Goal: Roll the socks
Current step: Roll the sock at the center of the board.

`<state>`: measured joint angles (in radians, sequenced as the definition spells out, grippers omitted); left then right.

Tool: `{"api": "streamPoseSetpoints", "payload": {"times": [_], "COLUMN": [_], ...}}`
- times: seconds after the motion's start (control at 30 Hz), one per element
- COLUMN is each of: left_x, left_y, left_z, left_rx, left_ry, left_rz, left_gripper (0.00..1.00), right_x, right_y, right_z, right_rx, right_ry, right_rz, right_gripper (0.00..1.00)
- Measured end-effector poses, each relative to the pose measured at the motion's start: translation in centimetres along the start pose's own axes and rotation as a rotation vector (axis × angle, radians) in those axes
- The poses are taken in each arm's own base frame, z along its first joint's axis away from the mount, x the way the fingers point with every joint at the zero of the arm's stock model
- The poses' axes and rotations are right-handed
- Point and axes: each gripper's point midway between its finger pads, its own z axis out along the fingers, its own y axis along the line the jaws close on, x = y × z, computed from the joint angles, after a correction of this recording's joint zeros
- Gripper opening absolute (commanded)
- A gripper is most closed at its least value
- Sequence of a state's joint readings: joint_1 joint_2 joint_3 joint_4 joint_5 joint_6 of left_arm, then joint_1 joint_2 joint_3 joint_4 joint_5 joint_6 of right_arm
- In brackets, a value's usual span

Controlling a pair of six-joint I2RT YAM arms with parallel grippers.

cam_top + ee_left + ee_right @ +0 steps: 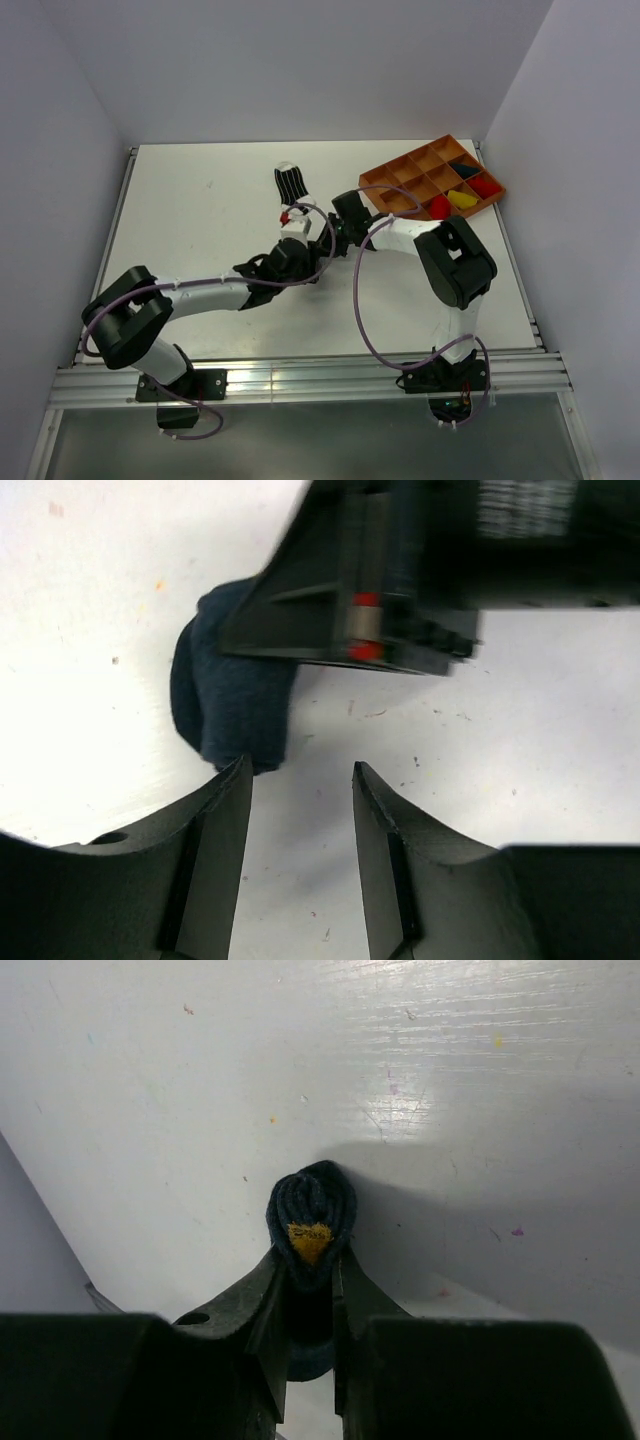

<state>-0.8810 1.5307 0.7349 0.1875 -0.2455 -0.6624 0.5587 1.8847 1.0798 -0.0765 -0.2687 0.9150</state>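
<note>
My right gripper (pixel 310 1260) is shut on a rolled dark navy sock (pixel 312 1210) with a yellow patch at its end, just above the white table. In the left wrist view the same navy sock (pixel 232 702) shows as a bundle under the right gripper's black fingers (pixel 330 620). My left gripper (pixel 300 772) stands open right beside it, with only bare table between its jaws. From above, both grippers meet mid-table, left gripper (pixel 300 262) and right gripper (pixel 325 240), and they hide the navy sock. A black-and-white striped sock (pixel 292 183) lies flat behind them.
An orange compartment tray (pixel 400 172) sits at the back right, holding red rolls (pixel 440 206), a yellow roll (pixel 462 198) and a dark one (pixel 466 160). White walls enclose the table on three sides. A purple cable loops off each arm.
</note>
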Motion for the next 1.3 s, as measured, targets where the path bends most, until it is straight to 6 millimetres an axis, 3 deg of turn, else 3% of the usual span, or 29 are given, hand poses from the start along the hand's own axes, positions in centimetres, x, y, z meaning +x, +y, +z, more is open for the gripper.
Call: {"api": "streamPoseSetpoints", "payload": {"times": [0.2, 0.67, 0.83, 0.97, 1.07, 1.2, 1.3], "left_x": [-1.1, 1.5, 1.5, 1.3, 1.3, 1.1, 0.8], "left_y": [-2.0, 0.6, 1.0, 1.0, 1.0, 1.0, 1.4], "left_z": [-0.4, 2.8, 3.8, 3.9, 3.9, 3.9, 3.7], "left_rx": [-0.109, -0.319, -0.378, -0.397, -0.398, -0.356, -0.288], "left_ry": [-0.127, -0.110, -0.114, -0.116, -0.114, -0.090, -0.053], "left_rz": [0.217, 0.433, 0.450, 0.440, 0.429, 0.386, 0.305], "left_gripper": [0.49, 0.41, 0.24, 0.01, 0.01, 0.01, 0.01], "right_x": [0.1, 0.1, -0.4, -0.6, -0.7, -0.7, -0.5], "right_y": [0.0, 0.0, 0.0, -0.1, -0.1, 0.0, -0.1], "right_z": [0.0, 0.0, 0.0, -0.1, 0.0, -0.1, -0.3], "right_rx": [0.009, 0.013, 0.023, 0.025, 0.023, 0.017, 0.007], "right_ry": [0.009, 0.011, -0.008, -0.014, -0.016, -0.020, -0.026], "right_rz": [-0.008, -0.018, -0.024, -0.022, -0.023, -0.027, -0.027], "right_gripper": [0.00, 0.00, 0.00, 0.00, 0.13, 0.47, 0.62]}}
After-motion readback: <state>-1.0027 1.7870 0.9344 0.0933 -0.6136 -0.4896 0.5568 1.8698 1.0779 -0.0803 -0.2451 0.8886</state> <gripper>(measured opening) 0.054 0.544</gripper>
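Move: The dark rolled sock, still held by the right fingers, has its middle about 4 cm ahead of the left hand, 2 cm to its right and 4 cm below. From the right hand it is about 1 cm back, level sideways and 1 cm down. The striped sock lies roughly 17 cm ahead of the left hand, 4 cm left and 6 cm lower; the wooden box sits about 18 cm ahead, 28 cm right and 5 cm lower. Left hand lifts briefly, dips about 5 cm, rolling some 30 degrees, and pinches the dark sock; right fingers open. ##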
